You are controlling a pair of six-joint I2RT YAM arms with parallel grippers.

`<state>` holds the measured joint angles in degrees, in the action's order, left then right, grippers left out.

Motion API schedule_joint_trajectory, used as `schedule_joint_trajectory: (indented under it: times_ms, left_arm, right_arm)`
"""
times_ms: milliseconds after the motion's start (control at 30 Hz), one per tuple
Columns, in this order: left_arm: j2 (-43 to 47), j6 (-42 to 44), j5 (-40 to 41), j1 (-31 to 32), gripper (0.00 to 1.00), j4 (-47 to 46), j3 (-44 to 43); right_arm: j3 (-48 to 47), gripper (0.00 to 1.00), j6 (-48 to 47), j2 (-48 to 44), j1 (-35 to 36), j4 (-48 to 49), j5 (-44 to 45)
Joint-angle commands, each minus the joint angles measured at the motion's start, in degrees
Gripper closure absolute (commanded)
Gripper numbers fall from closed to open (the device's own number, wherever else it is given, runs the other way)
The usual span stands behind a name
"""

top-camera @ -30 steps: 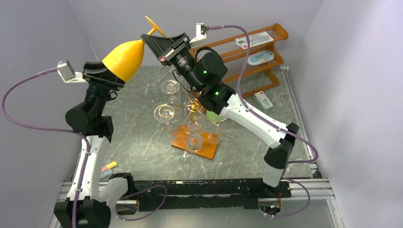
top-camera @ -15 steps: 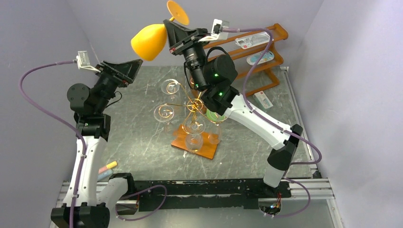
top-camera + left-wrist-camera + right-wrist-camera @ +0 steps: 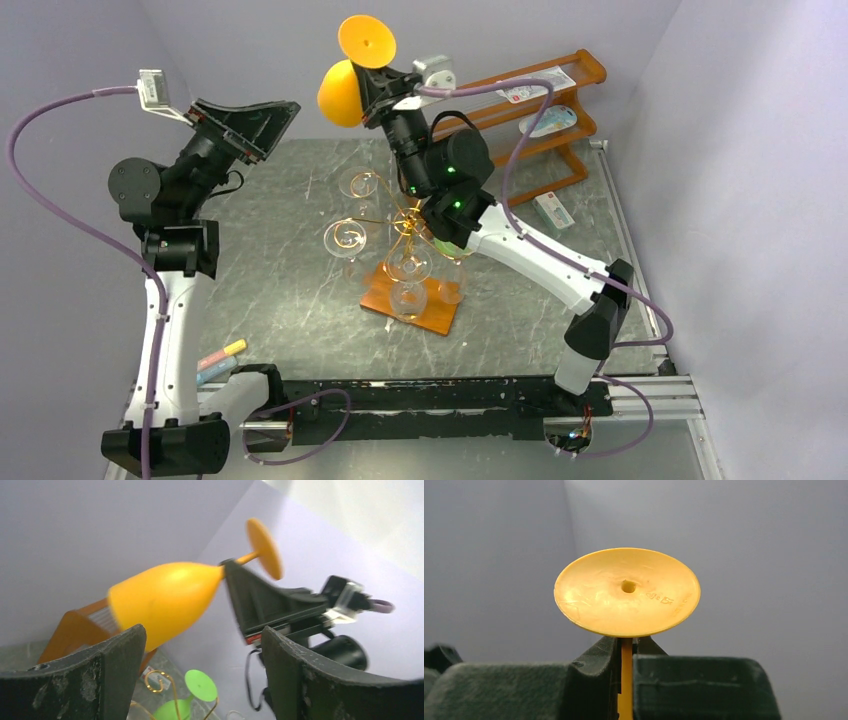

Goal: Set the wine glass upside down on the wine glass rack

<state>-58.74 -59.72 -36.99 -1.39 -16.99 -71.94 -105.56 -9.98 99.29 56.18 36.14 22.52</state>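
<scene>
The yellow wine glass (image 3: pixel 341 92) is held high over the back of the table, foot (image 3: pixel 366 40) up and tilted. My right gripper (image 3: pixel 380 78) is shut on its stem (image 3: pixel 626 680), just under the foot (image 3: pixel 626 592). My left gripper (image 3: pixel 278 128) stands open to the glass's left, apart from it; in the left wrist view the bowl (image 3: pixel 165 600) lies beyond the empty fingers (image 3: pixel 120 665). The wine glass rack (image 3: pixel 405 222), a gold wire tree on a wooden base (image 3: pixel 378 292), stands mid-table below, with clear glasses and a green one (image 3: pixel 200 685) hanging on it.
A brown three-tier shelf (image 3: pixel 585 70) with packets stands at the back right. A small packet (image 3: pixel 553 210) lies on the table near it. Markers (image 3: pixel 225 355) lie at the near left. Purple walls close in on both sides and behind.
My left gripper let go of the bowl and opened wide. My right arm carried the glass by its stem rightward, turning the foot upward.
</scene>
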Motion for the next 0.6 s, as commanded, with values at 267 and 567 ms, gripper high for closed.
schedule_joint_trajectory:
  times_ms: [267, 567]
  left_arm:
    - [-2.47, -17.29, -3.17, 0.26, 0.12, -15.18, -2.46]
    - [-4.34, -15.90, -8.04, 0.25, 0.53, -13.45, -1.36]
  right_arm:
    - [5.33, 1.00, -8.87, 0.38, -0.50, -4.84, -19.82]
    - [9.12, 1.00, -17.41, 0.93, -0.52, -3.42, -27.46]
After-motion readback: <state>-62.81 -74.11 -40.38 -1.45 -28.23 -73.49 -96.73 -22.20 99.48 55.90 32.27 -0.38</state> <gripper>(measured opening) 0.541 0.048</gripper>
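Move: The yellow wine glass is held by its stem in the right fingers. Its foot lies some 6 cm ahead of the open left hand, 11 cm to its right and 9 cm above. From the right hand, the left gripper is about 5 cm back, 10 cm to the left and 5 cm lower; the rack top is roughly 10 cm back, 5 cm to the right and 25 cm below. The yellow wine glass, still pinched by the stem, is lowered and carried left by the right hand, some 7 cm each way, towards the left gripper, rolling about 25 degrees so the hand's left side drops. The left hand rises about 3 cm, easing back, then edges forward and starts closing its wide-open fingers around the foot; contact can't be made out. ##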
